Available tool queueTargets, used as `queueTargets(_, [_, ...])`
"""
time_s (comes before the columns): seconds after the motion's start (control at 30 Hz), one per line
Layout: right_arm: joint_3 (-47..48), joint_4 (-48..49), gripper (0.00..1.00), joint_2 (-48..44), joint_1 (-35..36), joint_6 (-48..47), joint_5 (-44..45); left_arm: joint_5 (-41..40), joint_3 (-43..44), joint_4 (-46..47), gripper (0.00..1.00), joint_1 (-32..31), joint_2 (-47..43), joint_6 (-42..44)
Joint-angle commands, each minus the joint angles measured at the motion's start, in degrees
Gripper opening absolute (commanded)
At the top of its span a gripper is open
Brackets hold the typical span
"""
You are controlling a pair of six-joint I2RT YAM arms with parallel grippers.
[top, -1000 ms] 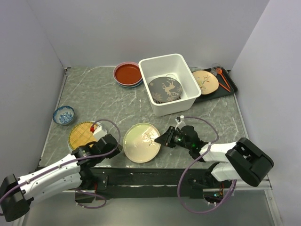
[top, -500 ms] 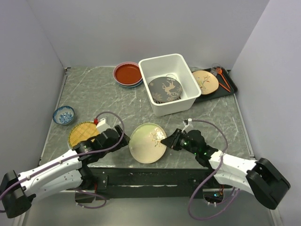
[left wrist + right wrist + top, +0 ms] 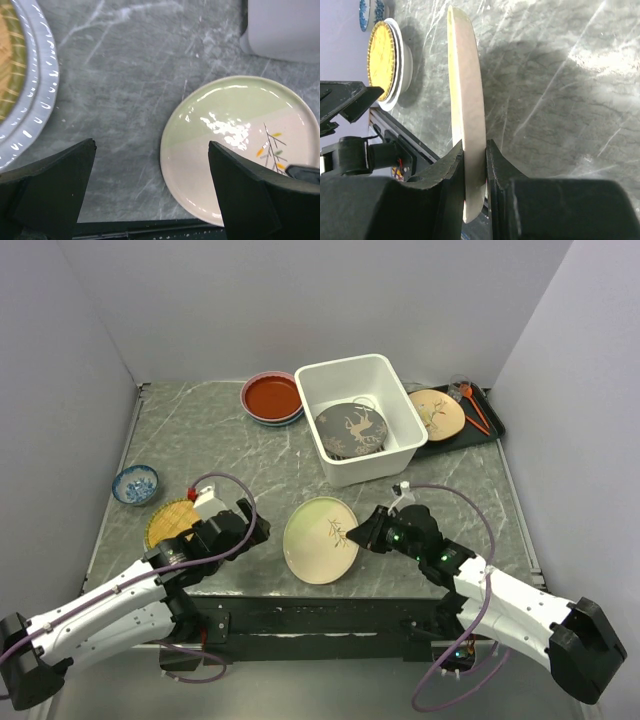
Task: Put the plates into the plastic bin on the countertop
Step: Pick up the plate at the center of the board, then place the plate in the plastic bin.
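Note:
My right gripper [image 3: 358, 534] is shut on the right rim of a cream and pale green plate with a branch [image 3: 320, 539], holding it tilted over the countertop [image 3: 200, 440]. The right wrist view shows that plate [image 3: 466, 100] edge-on between the jaws of the right gripper [image 3: 475, 150]. My left gripper [image 3: 252, 531] stands open just left of the plate [image 3: 235, 145], apart from it, and the left gripper [image 3: 151, 150] has nothing between its fingers. The white plastic bin [image 3: 392, 374] holds a dark plate with a gold deer [image 3: 351, 430]. A yellow lattice plate [image 3: 170, 523] lies at the near left.
A red plate stack [image 3: 272, 397] sits left of the bin. A black tray [image 3: 492, 425] at the back right carries a cream plate [image 3: 436, 413] and orange utensils. A small blue bowl [image 3: 135, 483] stands by the left wall. The counter's near edge runs just below the held plate.
My left gripper has opened, let go of the plate's left rim and drawn back left. The right gripper has carried the plate a little to the right.

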Motion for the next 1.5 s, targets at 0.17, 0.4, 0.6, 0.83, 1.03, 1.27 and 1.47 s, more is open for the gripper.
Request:
queueTargets(0.17, [15.39, 0.23, 0.0, 3.66, 0.2, -4.18, -6.82, 2.87, 1.63, -1.26, 0.99, 8.35, -0.27, 2.08])
queueTargets(0.4, [21.37, -1.81, 0.0, 6.31, -0.5, -6.29, -10.16, 10.33, -1.27, 1.19, 0.99, 17.31, -0.89, 5.67])
queueTargets(0.6, [23.65, -2.07, 0.0, 5.52, -1.73, -6.29, -11.39, 20.08, -5.75, 9.96, 0.99, 24.79, 4.71, 9.72])
queueTargets(0.83, [28.13, -7.68, 0.0, 0.6, -4.19, -7.08, -6.48, 28.09, -7.78, 23.08, 0.99, 26.55, 18.34, 11.66])
queueTargets(1.03, [33.76, -9.28, 0.0, 3.49, -7.53, -7.18, -6.81, 31.26, -5.93, 28.79, 0.99, 26.38, 29.17, 13.86])
queueTargets(1.27, [38.59, -8.22, 0.0, 9.29, -9.81, -8.67, -8.32, 29.77, -5.5, 28.19, 0.99, 26.38, 27.42, 15.08])
queueTargets(1.47, [43.77, -7.08, 0.0, 13.69, -15.53, -9.37, -11.91, 31.51, -3.39, 28.53, 0.99, 26.38, 26.8, 17.72])
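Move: The plastic bin's middle lies about 28 cm ahead of the right hand, 3 cm to its right and some 4 cm lower. The red plates are roughly 39 cm ahead of this hand and 21 cm to its left; the black tray is about 36 cm ahead and 25 cm to its right, both some 9 cm lower. From the left hand the bin is about 28 cm ahead, 24 cm to the right and 6 cm lower. The green-and-cream plate, still pinched at its right edge by the right fingers, is carried up about 15 cm, mostly straight up at first, then forward as well towards the bin; the hand tips up some 10 degrees. The left hand, already empty and wide open, swings left and back while reaching forward and sinks about 8 cm low over bare marble. ##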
